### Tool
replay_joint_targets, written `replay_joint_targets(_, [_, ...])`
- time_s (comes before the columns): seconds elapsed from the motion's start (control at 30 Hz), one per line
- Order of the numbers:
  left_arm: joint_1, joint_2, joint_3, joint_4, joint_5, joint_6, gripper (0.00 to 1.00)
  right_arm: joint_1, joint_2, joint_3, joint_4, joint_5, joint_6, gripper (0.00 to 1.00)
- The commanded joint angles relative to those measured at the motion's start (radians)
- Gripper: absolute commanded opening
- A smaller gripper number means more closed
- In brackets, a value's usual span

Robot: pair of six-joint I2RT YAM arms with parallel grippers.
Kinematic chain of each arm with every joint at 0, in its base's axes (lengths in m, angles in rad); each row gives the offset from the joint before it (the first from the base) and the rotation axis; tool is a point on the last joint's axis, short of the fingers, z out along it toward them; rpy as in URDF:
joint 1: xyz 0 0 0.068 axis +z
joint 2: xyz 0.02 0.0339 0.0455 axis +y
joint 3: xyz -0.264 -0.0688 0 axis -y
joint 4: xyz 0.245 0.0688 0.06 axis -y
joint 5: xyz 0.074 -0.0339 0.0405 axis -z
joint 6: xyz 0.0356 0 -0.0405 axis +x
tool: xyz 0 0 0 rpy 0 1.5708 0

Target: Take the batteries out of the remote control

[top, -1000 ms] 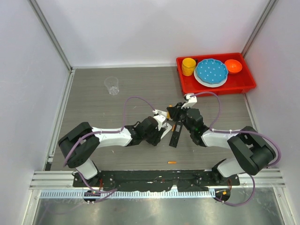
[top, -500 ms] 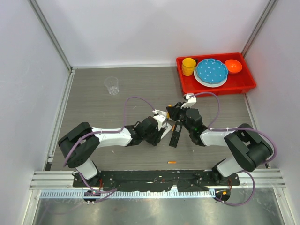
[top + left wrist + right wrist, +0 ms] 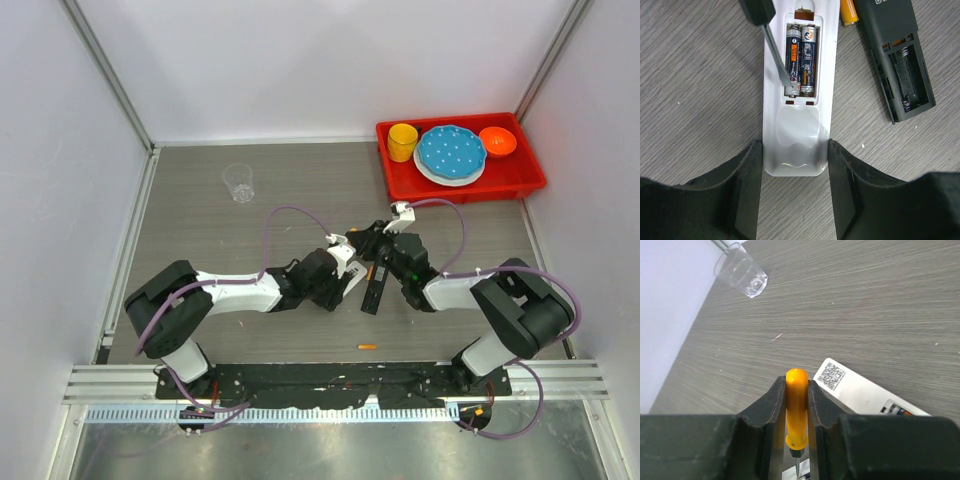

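A white remote control (image 3: 796, 145) lies back-up with its compartment uncovered; two dark grey batteries (image 3: 792, 62) (image 3: 808, 62) sit side by side in it. My left gripper (image 3: 795, 146) is shut on the remote's near end, one finger on each side. My right gripper (image 3: 796, 382) is shut on an orange-handled tool (image 3: 796, 410). The tool's blade (image 3: 776, 52) reaches into the compartment at the near end of the left battery. An orange battery (image 3: 849, 12) lies beside a black remote (image 3: 902, 65) whose compartment holds only springs. Another orange battery (image 3: 368, 346) lies near the table's front edge.
A clear cup (image 3: 238, 182) stands at the back left and also shows in the right wrist view as a clear cup (image 3: 742, 276). A red tray (image 3: 530, 178) with a yellow cup, blue plate and orange bowl sits at the back right. Both arms meet at the table's centre.
The right arm has shifted slightly leftwards with the tool. The left arm and both remotes have stayed where they were.
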Motion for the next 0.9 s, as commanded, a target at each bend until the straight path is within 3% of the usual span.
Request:
replay_joint_targets(0.0, [-0.008, 0.072, -0.043, -0.091, 0.037, -0.017, 0.20, -0.010, -0.008, 0.006, 0.079, -0.052, 0.123, 0.01])
replay_joint_targets(0.57, [-0.008, 0.055, -0.044, -0.091, 0.032, -0.016, 0.21, -0.014, -0.104, -0.029, 0.042, 0.126, -0.052, 0.01])
replay_joint_targets(0.7, [-0.008, -0.002, -0.031, -0.100, 0.013, -0.017, 0.57, -0.014, -0.156, -0.022, -0.012, 0.113, -0.055, 0.01])
replay_joint_targets(0.8, [0.002, -0.080, 0.000, -0.104, 0.009, -0.017, 0.72, -0.014, -0.207, -0.019, -0.058, 0.107, -0.057, 0.01])
replay_joint_targets(0.87, [0.021, -0.137, 0.017, -0.101, 0.031, -0.022, 0.76, -0.014, -0.248, -0.017, -0.079, 0.089, -0.055, 0.01])
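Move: The batteries to pry out sit in the white remote whose near end the left fingers already pinch, about 5 cm ahead and 3 cm right of the left hand, level with it. From the right hand, which keeps the screwdriver, they lie some 7 cm back, 1 cm left and 10 cm down. The black remote stands about 3 cm ahead and 8 cm right of the left hand; a loose battery lies about 6 ahead and 7 right of that hand. Keep the right fingers shut on the yellow-handled screwdriver and, after a brief shift of barely half a centimetre left, lift it some 3 cm up and carry it about 3 cm right, drawing the tip away from the batteries' near ends and turning slightly clockwise. Hold the white remote still with the left gripper until late on, then open its fingers off both sides and begin easing back, left and up. ##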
